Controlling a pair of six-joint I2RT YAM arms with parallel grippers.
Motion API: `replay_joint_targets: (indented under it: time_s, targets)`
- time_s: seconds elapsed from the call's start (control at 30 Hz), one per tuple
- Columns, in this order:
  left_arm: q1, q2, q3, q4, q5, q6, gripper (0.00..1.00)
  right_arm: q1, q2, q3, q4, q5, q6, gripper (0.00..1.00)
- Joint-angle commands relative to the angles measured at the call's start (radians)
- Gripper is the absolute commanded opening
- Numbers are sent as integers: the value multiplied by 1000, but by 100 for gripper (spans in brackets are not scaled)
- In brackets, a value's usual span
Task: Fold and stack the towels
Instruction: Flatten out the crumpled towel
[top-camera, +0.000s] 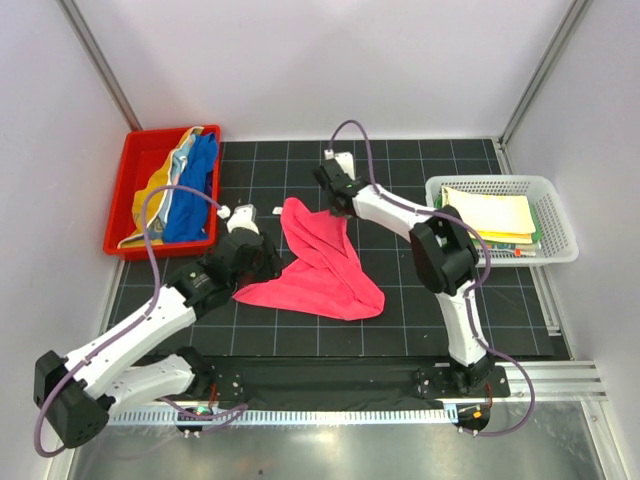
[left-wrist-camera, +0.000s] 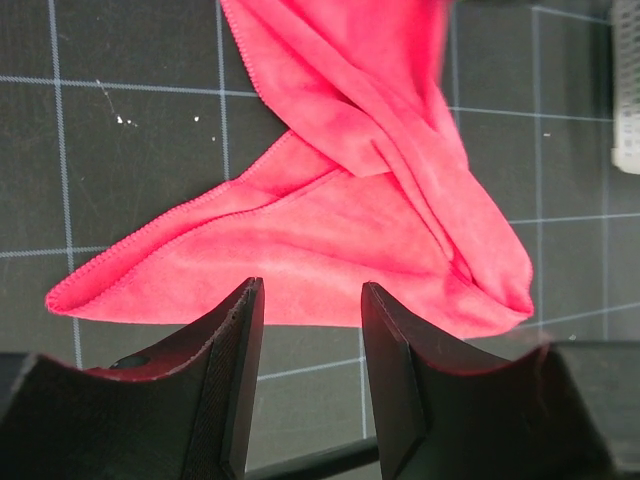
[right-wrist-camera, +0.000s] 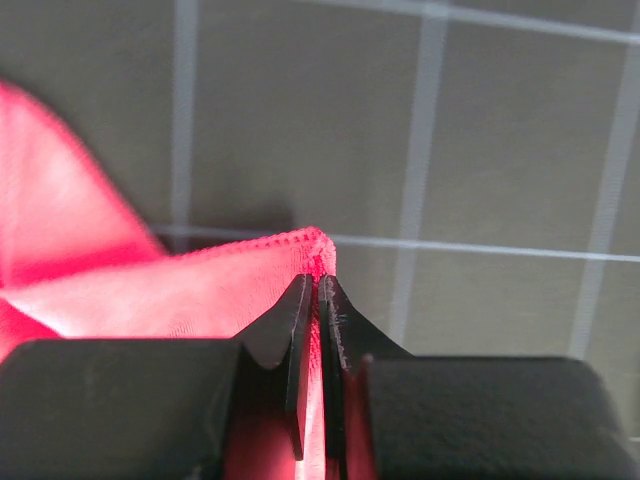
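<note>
A pink-red towel (top-camera: 322, 265) lies crumpled in the middle of the black grid mat. My right gripper (top-camera: 330, 195) is shut on its far corner (right-wrist-camera: 312, 250) and holds that corner up off the mat. My left gripper (top-camera: 262, 262) is open and empty at the towel's left edge (left-wrist-camera: 300, 250), its fingers (left-wrist-camera: 240, 340) well above the cloth. Blue, yellow and white towels (top-camera: 190, 185) lie heaped in the red bin. Folded yellow and green towels (top-camera: 495, 218) sit in the white basket.
The red bin (top-camera: 135, 190) stands at the back left. The white mesh basket (top-camera: 555, 215) stands at the right edge, its corner in the left wrist view (left-wrist-camera: 628, 110). Grey walls close in the back and sides.
</note>
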Motion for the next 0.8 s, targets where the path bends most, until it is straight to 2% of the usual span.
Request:
replay_joint_targets:
  time_s: [0.0, 0.27, 0.5, 0.57, 0.63, 0.67, 0.77]
  targets:
    - [22, 75, 80, 74, 15, 19, 47, -63, -110, -45, 63, -21, -14, 11]
    - [91, 406, 285, 141, 12, 48, 46, -187, -113, -98, 116, -130, -52, 10]
    - [206, 699, 499, 158, 68, 138, 46, -253, -95, -110, 139, -189, -66, 10]
    - [251, 785, 564, 155, 97, 166, 46, -257, -87, -105, 137, -193, -70, 14]
    - [298, 842, 609, 144, 127, 204, 47, -265, -81, -105, 137, -201, -73, 21]
    - [317, 868, 658, 141, 158, 215, 47, -268, -80, -107, 137, -202, -73, 27]
    - [355, 977, 733, 155, 255, 286, 48, -279, -73, -107, 140, -225, -70, 35]
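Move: The right hand already pinches the pink towel's far-right corner; the bare mat spot for it lies about 10 cm right, 4 cm ahead and 3 cm below. The towel's far-left corner is some 14 cm left and 8 cm ahead of that hand. From the left hand, that far-left corner lies roughly 31 cm ahead, 3 cm right and 13 cm below. The white tag is about 27 cm straight ahead, and the towel's near-left tip about 9 cm left, level with it. Keep the pinch and draw the towel's far-right corner about 10 cm to the right and slightly forward, low over the mat, slowing to a stop before parting the right fingers to let go. Meanwhile bring the left gripper, still half open and empty, quickly forward some 22 cm towards the far-left corner, sinking mostly in the second half as its fingers tip down a little. ##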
